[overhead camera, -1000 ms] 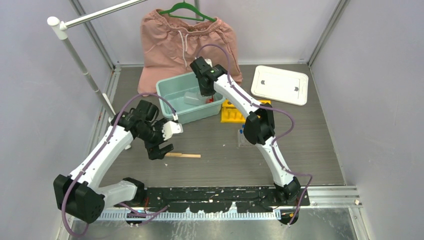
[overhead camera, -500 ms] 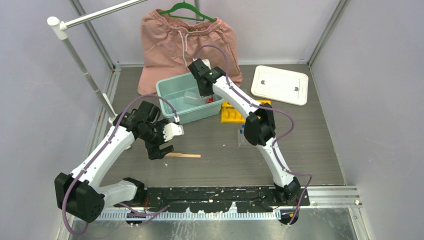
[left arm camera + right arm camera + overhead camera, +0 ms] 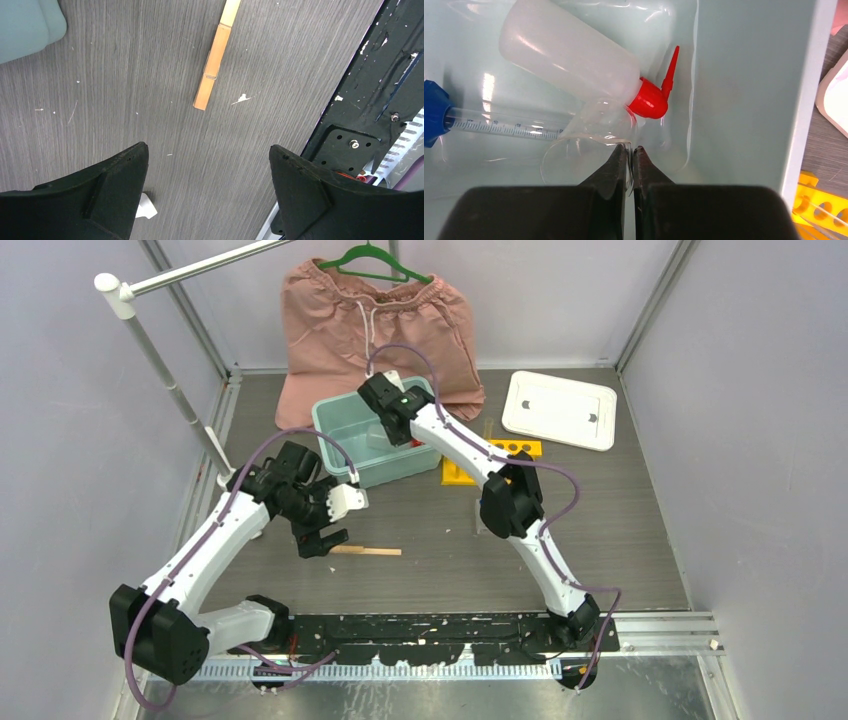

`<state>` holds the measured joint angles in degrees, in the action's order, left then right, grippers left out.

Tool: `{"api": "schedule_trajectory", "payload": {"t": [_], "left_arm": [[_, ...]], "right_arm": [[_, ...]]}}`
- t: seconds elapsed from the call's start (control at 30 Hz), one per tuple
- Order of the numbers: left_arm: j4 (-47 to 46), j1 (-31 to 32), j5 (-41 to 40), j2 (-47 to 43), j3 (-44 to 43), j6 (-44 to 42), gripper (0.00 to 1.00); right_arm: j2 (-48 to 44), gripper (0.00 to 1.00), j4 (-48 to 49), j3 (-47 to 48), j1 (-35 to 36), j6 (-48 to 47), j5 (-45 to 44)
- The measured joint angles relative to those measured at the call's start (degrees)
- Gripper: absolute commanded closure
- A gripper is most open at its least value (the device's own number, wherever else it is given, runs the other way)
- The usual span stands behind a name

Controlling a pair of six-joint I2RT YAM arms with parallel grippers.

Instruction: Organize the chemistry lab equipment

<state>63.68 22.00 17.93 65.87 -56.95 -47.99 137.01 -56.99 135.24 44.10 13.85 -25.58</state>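
Observation:
Inside the teal bin [image 3: 744,90] my right gripper [image 3: 630,150] is shut on the rim of the tiny clear beaker [image 3: 594,132]. Beyond the beaker lie the white red-nozzled squeeze bottle [image 3: 569,55] and a clear blue-capped tube [image 3: 499,125]. In the top view the right gripper [image 3: 383,412] hangs over the bin [image 3: 345,435]. My left gripper [image 3: 207,150] stands open above bare table, empty. The wooden stick [image 3: 216,60] lies flat just ahead of it, and in the top view the stick [image 3: 368,551] sits right of the left gripper [image 3: 322,540]. The yellow rack [image 3: 510,450] and clear rack [image 3: 482,515] sit right of the bin.
The white lid [image 3: 558,410] lies at the back right. Pink shorts [image 3: 340,330] on a green hanger hang behind the bin. A white pole [image 3: 165,370] slants along the left side. The end of the white pole's foot lies by my left finger; the black base plate [image 3: 370,100] borders the near edge.
My right arm has shifted slightly over the bin, its gripper staying shut. The left arm and the wooden stick have stayed where they were.

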Motion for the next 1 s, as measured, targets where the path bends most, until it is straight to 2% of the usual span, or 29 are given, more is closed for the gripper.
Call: {"api": "schedule_trajectory", "payload": {"t": [0.23,0.6,0.83,1.0], "left_arm": [[-0.11,0.00,-0.02,0.00,0.22,0.00,0.09],[-1.29,0.02,0.04,0.46,0.55,0.00,0.08],[-2.97,1.20,0.02,1.95,2.25,0.09,0.08],[-5.22,3.37,-0.66,3.48,4.02,0.20,0.07]], "right_arm": [[0.31,0.92,-0.11,-2.73,-1.49,-0.22,2.34],[3.30,0.85,-1.11,-1.27,-4.28,-1.42,8.17],[3.34,0.60,-1.51,-1.18,-4.33,-0.90,9.18],[3.34,0.52,-1.81,-0.74,-4.31,-0.15,9.53]]}}
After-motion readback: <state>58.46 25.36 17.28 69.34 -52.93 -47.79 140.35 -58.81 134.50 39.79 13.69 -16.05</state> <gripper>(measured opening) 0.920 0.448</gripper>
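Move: The right hand, pinching the beaker's rim, is inside the teal bin, whose middle lies about 3 cm ahead, 6 cm left and 6 cm below; the wash bottle lies some 6 cm ahead, 5 cm left, the graduated cylinder about 2 cm ahead, 9 cm left, both roughly 9 cm down. From the open left hand, the wooden clamp lies about 10 cm right, level fore and aft, 12 cm below, and the bin's middle 27 cm ahead, 11 cm right. Right hand lowers the beaker 5 cm, drifting right, and opens; left sinks 3 cm towards the wooden clamp. ##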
